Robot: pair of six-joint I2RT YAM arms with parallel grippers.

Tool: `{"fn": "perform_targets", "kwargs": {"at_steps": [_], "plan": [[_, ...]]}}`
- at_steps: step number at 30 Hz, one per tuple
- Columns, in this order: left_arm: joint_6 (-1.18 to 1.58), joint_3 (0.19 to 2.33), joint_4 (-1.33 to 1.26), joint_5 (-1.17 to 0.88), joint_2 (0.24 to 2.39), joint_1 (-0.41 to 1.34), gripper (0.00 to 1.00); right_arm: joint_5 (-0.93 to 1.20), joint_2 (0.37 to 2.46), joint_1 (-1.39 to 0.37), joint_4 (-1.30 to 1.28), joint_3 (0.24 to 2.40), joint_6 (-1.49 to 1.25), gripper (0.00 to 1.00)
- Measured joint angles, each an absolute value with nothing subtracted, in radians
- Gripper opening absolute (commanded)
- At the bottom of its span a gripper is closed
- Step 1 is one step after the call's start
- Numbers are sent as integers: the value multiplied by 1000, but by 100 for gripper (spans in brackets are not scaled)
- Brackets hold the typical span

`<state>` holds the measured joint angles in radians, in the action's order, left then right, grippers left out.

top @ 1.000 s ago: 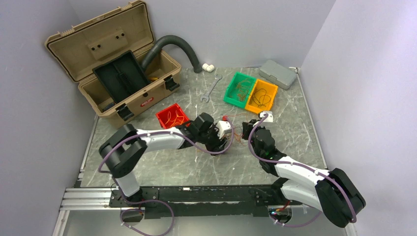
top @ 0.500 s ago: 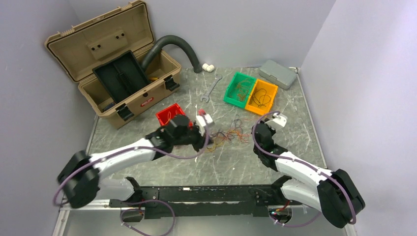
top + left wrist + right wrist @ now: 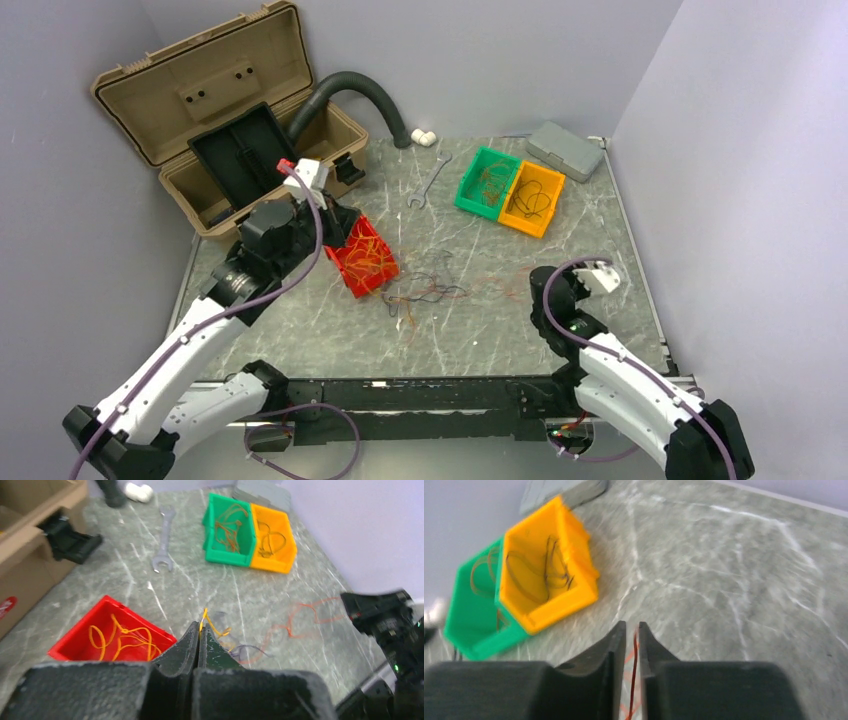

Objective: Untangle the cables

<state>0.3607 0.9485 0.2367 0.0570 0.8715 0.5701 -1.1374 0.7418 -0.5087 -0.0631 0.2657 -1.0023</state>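
Observation:
The cables (image 3: 425,293) lie as a loose, pulled-out tangle of dark, yellow and red strands in the middle of the table. My left gripper (image 3: 198,626) is raised near the red bin (image 3: 365,262) and shut on a yellow cable (image 3: 214,626) that runs down to the tangle. A red strand (image 3: 300,617) trails right toward my right gripper (image 3: 545,283). In the right wrist view the right gripper (image 3: 631,625) stands a little open. A thin red cable (image 3: 633,670) hangs loose in the narrow gap, against the right finger.
The red bin holds orange cables. A green bin (image 3: 487,180) and an orange bin (image 3: 533,196) with wires stand at the back. A wrench (image 3: 428,185), an open tan toolbox (image 3: 230,130), a dark hose (image 3: 360,95) and a grey case (image 3: 565,150) line the far side.
My left gripper shut on the yellow cable and swung back left toward the toolbox, stretching the tangle. The right arm drew back to the near right, and its jaws parted slightly. The red bin stayed where it was.

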Motion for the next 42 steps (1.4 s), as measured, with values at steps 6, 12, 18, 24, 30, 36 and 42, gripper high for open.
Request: {"fn": "perform_targets", "kwargs": {"at_steps": [6, 12, 18, 24, 30, 36, 42], "plan": [[334, 996, 254, -206, 990, 569, 0, -670, 743, -506, 321, 184, -570, 79], [297, 1111, 295, -395, 1064, 592, 0, -22, 846, -511, 633, 132, -347, 79], [264, 1220, 312, -479, 1073, 681, 0, 343, 1020, -533, 772, 179, -296, 79], [261, 1256, 306, -500, 1102, 710, 0, 524, 1065, -553, 823, 206, -292, 79], [275, 1317, 315, -500, 1155, 714, 0, 591, 1043, -575, 817, 220, -282, 77], [302, 1431, 324, -500, 1180, 718, 0, 585, 1044, -653, 809, 252, -244, 83], [348, 1484, 307, -506, 1177, 719, 0, 535, 1032, -678, 800, 257, -227, 100]]}}
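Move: The tangle of yellow and dark-blue cable lies roughly 33 cm to the right hand's left, about level with it in reach and some 11 cm lower. From that hand the orange box stands about 22 cm ahead and 8 cm left, the green box 25 cm ahead and 18 cm left. From the left hand, high up with a yellow loop, the tangle lies about 12 cm right and 30 cm below; the red bin is 7 cm ahead, 28 cm below. The yellow cable, still pinched in the left fingers, is carried from over the red bin some 12 cm right and 7 cm back, the hand turning about 40 degrees clockwise, then rising to 13 cm higher. The orange strand comes free as the right fingers open wide; that hand swings some 30 cm left towards the tangle, turning roughly 110 degrees counter-clockwise, easing back and slightly up to face the hanging strands. ##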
